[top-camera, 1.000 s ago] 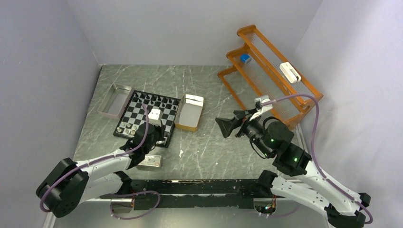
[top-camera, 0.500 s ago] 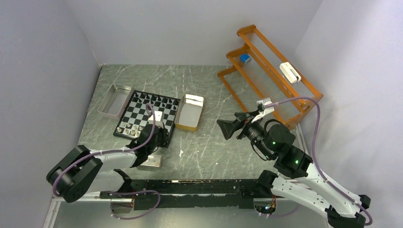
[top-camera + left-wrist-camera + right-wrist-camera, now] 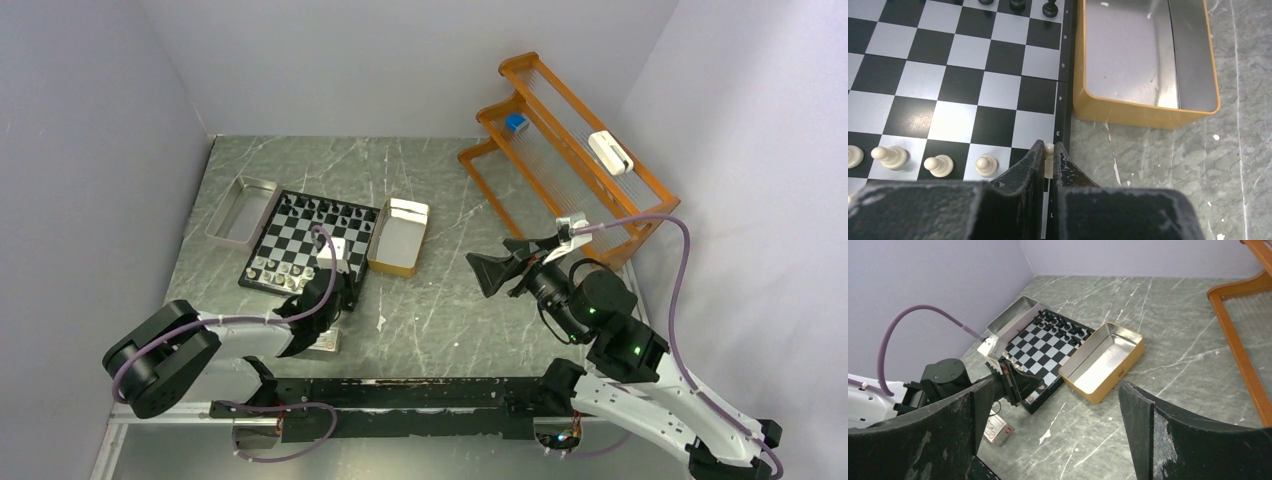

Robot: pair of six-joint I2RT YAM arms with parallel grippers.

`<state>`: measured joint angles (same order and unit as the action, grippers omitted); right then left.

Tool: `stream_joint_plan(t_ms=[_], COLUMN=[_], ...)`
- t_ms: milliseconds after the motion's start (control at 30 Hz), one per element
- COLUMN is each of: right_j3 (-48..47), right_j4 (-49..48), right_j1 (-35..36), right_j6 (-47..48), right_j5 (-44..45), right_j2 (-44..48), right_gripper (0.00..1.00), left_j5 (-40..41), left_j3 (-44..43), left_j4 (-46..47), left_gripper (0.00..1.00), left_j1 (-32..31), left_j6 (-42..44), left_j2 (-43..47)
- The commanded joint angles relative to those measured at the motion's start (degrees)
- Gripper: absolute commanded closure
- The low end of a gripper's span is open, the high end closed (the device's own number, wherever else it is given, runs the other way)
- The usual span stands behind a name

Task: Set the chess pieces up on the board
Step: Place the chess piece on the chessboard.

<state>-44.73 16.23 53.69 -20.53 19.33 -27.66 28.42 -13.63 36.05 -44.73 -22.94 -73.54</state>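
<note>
The board [image 3: 290, 238] lies left of centre, with black chess pieces [image 3: 325, 208] along its far rows and pale ones [image 3: 275, 268] along its near rows. My left gripper [image 3: 338, 290] hangs over the board's near right corner. In the left wrist view its jaws [image 3: 1048, 146] are shut on a small white pawn [image 3: 1049, 165], above the board's right rim [image 3: 1064, 100]. Four more white pawns [image 3: 939, 164] stand in the row to its left. My right gripper [image 3: 490, 272] is open and empty, raised over the table [image 3: 1055, 382] right of the board [image 3: 1048, 347].
An open tan box [image 3: 398, 237] sits against the board's right side [image 3: 1138, 112]. A silver tin [image 3: 242, 212] lies at the board's left. A small white-and-red carton [image 3: 315, 342] rests near my left arm. An orange rack [image 3: 570, 165] fills the back right.
My left gripper has come down slightly at the board's near right corner, still shut on the pawn. The right gripper has drifted slightly right and stays open.
</note>
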Motion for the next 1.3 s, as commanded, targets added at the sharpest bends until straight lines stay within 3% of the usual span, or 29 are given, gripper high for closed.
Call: stream_joint_plan(t_ms=[0,200,400,500,600,667,867,1267], right_j3=[0.74,2.39,8.26,11.23,11.81,10.87,6.6,4.88], right_j4=[0.76,-0.87,-9.74,-17.38,-25.21,-29.64,-38.55,-48.23], right_j1=[-0.1,-0.07,-0.04,-0.07,-0.07,-0.06,0.19,1.95], right_j6=[0.51,-0.98,-9.0,-10.62,-8.64,-6.0,0.29,3.24], right_j5=[1.23,-0.09,-7.53,-10.44,-15.64,-20.32,-29.5,-34.0], right_j2=[0.81,-0.15,-5.47,-11.41,-19.56,-25.5,-38.98,-46.11], right_gripper=[0.0,0.0,0.0,0.07,0.22,0.26,0.29,0.31], left_j5=[5.43,7.59,2.62,0.27,-3.22,-5.87,-13.82,-19.96], left_j3=[0.7,-0.42,-4.28,-6.25,-8.85,-10.27,-12.72,-12.66], left_j4=[4.54,2.71,-10.08,-15.61,-21.96,-25.99,-31.52,-33.8], left_gripper=[0.95,0.95,0.95,0.95,0.95,0.95,0.95,0.95], left_j1=[-1.32,-1.32,-1.32,-1.29,-1.32,-1.26,-1.31,-1.32], left_j6=[-0.06,-1.93,-6.94,-8.44,-10.1,-10.8,-12.01,-13.21], left_j2=[0.05,-0.8,10.76,16.52,20.85,23.38,31.57,38.43])
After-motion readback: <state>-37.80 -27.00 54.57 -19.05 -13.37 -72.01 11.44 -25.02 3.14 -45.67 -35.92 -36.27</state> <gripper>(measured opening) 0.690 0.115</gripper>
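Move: The white pawn is pinched in the left fingertips, low over the board's near right corner; the right gripper is about 25 cm right of that hand, 9 back and 28 above. The nearest standing pawn is 4 cm left and 2 ahead of the left hand, the gold tin some 10 ahead and 10 right. From the right hand the held pawn lies roughly 25 cm left, 9 ahead and 28 below. The held pawn is carried up about 16 cm from the board corner after a brief hover, then also back some 5 cm, the left hand rolling left side down and turning clockwise with its grip kept. Meanwhile the right hand sweeps about 19 cm left towards the pawn, dipping and then rising a little, turning counter-clockwise and narrowing its wide-open fingers to about two thirds. ##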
